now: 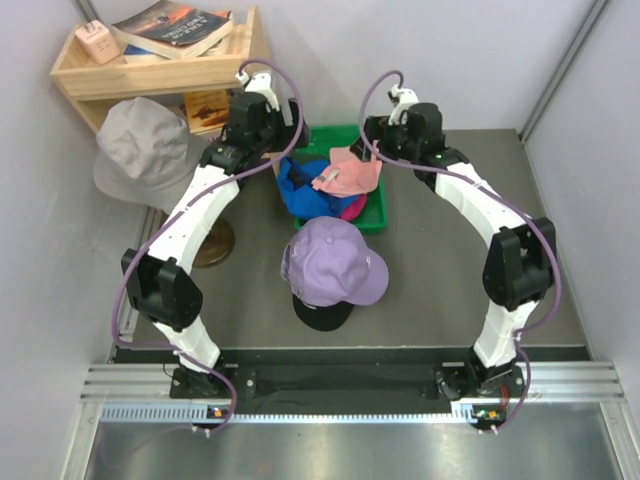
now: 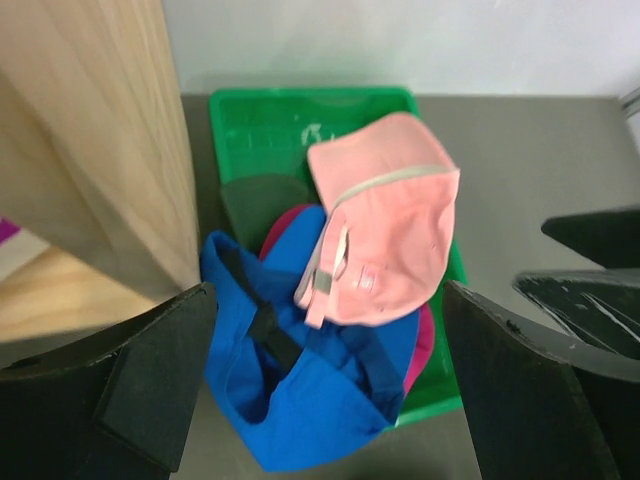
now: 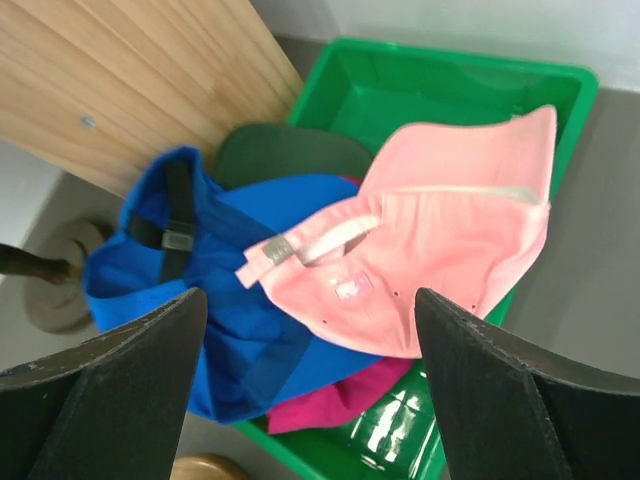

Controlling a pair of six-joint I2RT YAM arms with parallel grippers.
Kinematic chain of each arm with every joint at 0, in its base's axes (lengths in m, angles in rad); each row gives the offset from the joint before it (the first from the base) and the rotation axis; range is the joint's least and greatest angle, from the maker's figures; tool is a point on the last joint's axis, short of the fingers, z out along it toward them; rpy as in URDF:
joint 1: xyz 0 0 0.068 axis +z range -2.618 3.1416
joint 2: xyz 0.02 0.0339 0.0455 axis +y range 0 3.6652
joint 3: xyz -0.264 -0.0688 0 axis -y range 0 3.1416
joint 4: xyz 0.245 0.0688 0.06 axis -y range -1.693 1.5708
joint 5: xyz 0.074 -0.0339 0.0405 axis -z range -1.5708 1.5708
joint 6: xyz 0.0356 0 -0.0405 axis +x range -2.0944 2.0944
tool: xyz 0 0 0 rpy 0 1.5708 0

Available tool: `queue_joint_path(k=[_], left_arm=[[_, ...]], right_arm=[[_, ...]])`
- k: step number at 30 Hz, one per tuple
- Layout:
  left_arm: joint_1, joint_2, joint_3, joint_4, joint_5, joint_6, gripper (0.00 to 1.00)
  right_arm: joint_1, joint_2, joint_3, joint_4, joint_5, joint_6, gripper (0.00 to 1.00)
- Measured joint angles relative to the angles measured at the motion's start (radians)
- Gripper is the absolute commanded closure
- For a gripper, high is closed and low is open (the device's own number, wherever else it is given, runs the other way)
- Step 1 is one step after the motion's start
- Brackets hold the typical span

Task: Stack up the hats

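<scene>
A lavender hat point(image 1: 333, 262) sits on top of a black hat point(image 1: 322, 314) at mid-table. Behind them a green bin point(image 1: 377, 218) holds a pink hat point(image 1: 352, 172) lying upside down over a bright blue hat point(image 1: 298, 190), with a magenta hat point(image 1: 351, 210) beneath. A dark green hat point(image 2: 262, 200) shows under them at the bin's back. My left gripper point(image 2: 330, 400) hangs open above the blue hat point(image 2: 310, 380). My right gripper point(image 3: 310, 390) is open over the pink hat point(image 3: 450, 250) and the magenta hat point(image 3: 340, 395), touching neither.
A wooden shelf point(image 1: 160, 60) with books stands at the back left, close beside the left gripper. A grey bucket hat point(image 1: 140, 150) rests on a stand with a round wooden base point(image 1: 210, 245). Walls close in on both sides.
</scene>
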Motion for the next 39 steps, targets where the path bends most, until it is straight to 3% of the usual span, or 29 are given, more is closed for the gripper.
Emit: queue_joint_path(k=[13,22,34,39], left_arm=[[-0.055,-0.003,-0.105,-0.173,0.007,-0.022,0.04],[-0.062,-0.003,-0.179,-0.238,0.002,-0.057,0.04],[-0.062,-0.009,-0.179,-0.249,-0.028,-0.061,0.04],[-0.062,-0.024,-0.179,-0.250,-0.032,-0.061,0.04]], right_arm=[[0.095,0.158,0.063,-0.211,0.153,-0.140,0.18],[0.094,0.269,0.117,-0.245,0.196,-0.178,0.25],[0.093,0.346,0.149,-0.237,0.187,-0.209,0.51],[0.082,0.355,0.150,-0.233,0.188,-0.212,0.73]])
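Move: The pink hat's middle lies about 5 cm ahead of the right hand, 2 cm to its left and some 19 cm below. The blue hat is roughly level with that hand, 10 cm left; the magenta hat lies about 3 cm back and 2 cm left, both low in the green tray. The purple cap stands some 21 cm back and 7 cm left, about 10 cm below. From the left hand, the pink hat lies about 5 cm ahead, 9 cm right and 26 cm below. Almost straight down, about 18 cm, the right hand sinks onto the pink hat's near edge, rolling its left side down and tipping the fingers steeper; as the descent slows they close to less than half open with the hat's cloth between the tips. The left hand, wide open, sinks some 12 cm and draws back about 7, tilting down, then hovers above the blue hat. ##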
